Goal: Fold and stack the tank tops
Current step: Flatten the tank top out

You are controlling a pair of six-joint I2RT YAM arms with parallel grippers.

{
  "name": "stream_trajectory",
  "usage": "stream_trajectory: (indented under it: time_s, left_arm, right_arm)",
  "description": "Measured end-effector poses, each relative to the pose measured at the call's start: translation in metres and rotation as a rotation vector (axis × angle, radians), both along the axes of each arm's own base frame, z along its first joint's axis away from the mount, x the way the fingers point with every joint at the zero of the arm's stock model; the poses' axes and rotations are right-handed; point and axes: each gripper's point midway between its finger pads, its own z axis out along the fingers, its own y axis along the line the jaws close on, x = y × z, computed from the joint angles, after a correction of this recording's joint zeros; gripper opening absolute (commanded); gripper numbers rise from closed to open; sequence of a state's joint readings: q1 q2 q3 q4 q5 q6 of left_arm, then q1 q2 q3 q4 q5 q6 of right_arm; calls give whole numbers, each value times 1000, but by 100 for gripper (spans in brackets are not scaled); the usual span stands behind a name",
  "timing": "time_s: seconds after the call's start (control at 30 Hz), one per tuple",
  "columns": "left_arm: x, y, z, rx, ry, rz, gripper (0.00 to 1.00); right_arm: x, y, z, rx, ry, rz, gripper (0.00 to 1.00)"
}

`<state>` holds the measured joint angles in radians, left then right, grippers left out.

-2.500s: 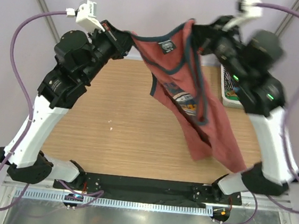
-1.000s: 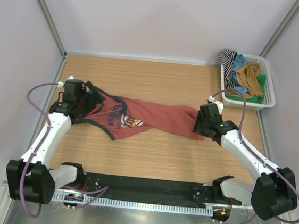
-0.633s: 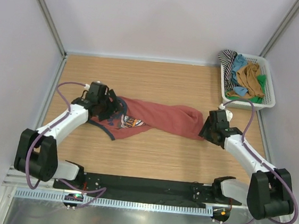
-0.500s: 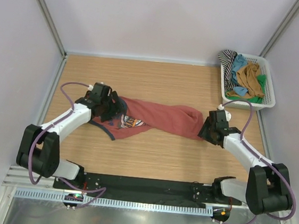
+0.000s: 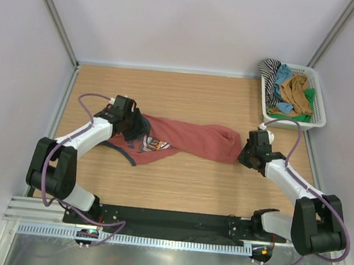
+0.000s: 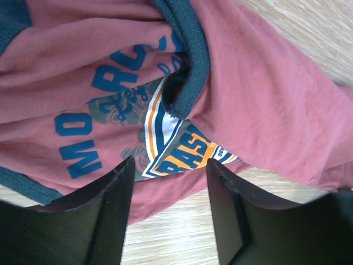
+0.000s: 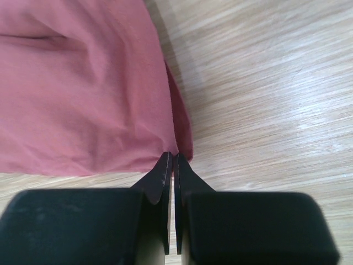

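Observation:
The rust-red tank top [image 5: 192, 138] with navy trim lies crumpled lengthwise across the table, its blue-orange chest print [image 6: 182, 152] facing up. My left gripper [image 5: 137, 127] hovers over the print end, open; the fingertips [image 6: 128, 165] straddle the cloth's lower edge with nothing between them [image 6: 171, 163]. My right gripper [image 5: 240, 156] is at the hem end. Its jaws are shut, and the tips [image 7: 172, 155] pinch the hem's corner of the red tank top [image 7: 83, 99]. More tank tops, ochre-brown [image 5: 297, 89], blue [image 5: 283, 74], striped [image 5: 271, 69] and green [image 5: 303, 116], fill the basket.
A white plastic basket [image 5: 320, 104] stands at the table's back right corner. Bare wooden tabletop [image 5: 177, 186] lies in front of the shirt. Grey walls close in the left, back and right sides.
The red tank top, earlier held up between both arms, now lies on the table. The left gripper slid right over the print and narrowed its jaws. The right gripper closed at the hem.

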<state>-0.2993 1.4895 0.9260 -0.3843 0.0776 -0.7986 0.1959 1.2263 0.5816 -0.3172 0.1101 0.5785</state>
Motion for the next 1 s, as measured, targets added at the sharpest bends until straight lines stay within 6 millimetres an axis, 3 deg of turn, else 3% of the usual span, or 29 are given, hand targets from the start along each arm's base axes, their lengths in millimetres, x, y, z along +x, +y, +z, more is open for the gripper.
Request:
stream_trajectory:
  time_s: [0.2,0.63,0.67,0.77,0.8,0.83,1.0]
  left_arm:
    - [6,-5,-9,1,25,-13,46]
    - [30,-12,-36,36,84,-26,46]
    - [32,-12,-37,37,86,-26,43]
    - [38,-14,-44,40,100,-26,23]
    - [40,-15,-48,43,108,-27,9]
    - [40,-15,-51,45,115,-30,2]
    - [39,-15,-53,49,121,-34,0]
  right_arm:
    - [3,0,11,5,-36,-3,1]
    - [4,0,19,12,-55,-2,1]
    - [4,0,21,13,-58,-2,1]
    - [4,0,24,14,-67,-2,1]
    - [4,0,25,15,-68,-2,1]
    - [4,0,26,15,-70,-2,1]
    - [3,0,32,14,-73,-1,1]
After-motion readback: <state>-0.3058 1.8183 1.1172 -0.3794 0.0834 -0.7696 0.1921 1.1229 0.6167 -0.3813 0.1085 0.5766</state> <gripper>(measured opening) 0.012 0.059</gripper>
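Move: Ahead of the left hand by roughly 4 cm, 1 cm to its right and 6 cm below, lies the tip of the tank top's blue neckline trim. The basketball print is level with that hand, some 4 cm to its right; the near armhole edge is about 5 cm back and 6 cm left. From the right hand, already closed on the hem corner, the trim tip is about 6 cm farther out and 31 cm left, the bunched hem fold 8 cm ahead and 5 cm left. Sinking about 5 cm while reaching some 4 cm forward and slightly right, the left hand brings its half-open fingers down over the blue neckline trim, then shuts them to pinch its tip against the table level. The right hand keeps its pinch on the hem corner and rises about 3 cm, nearly straight up. ##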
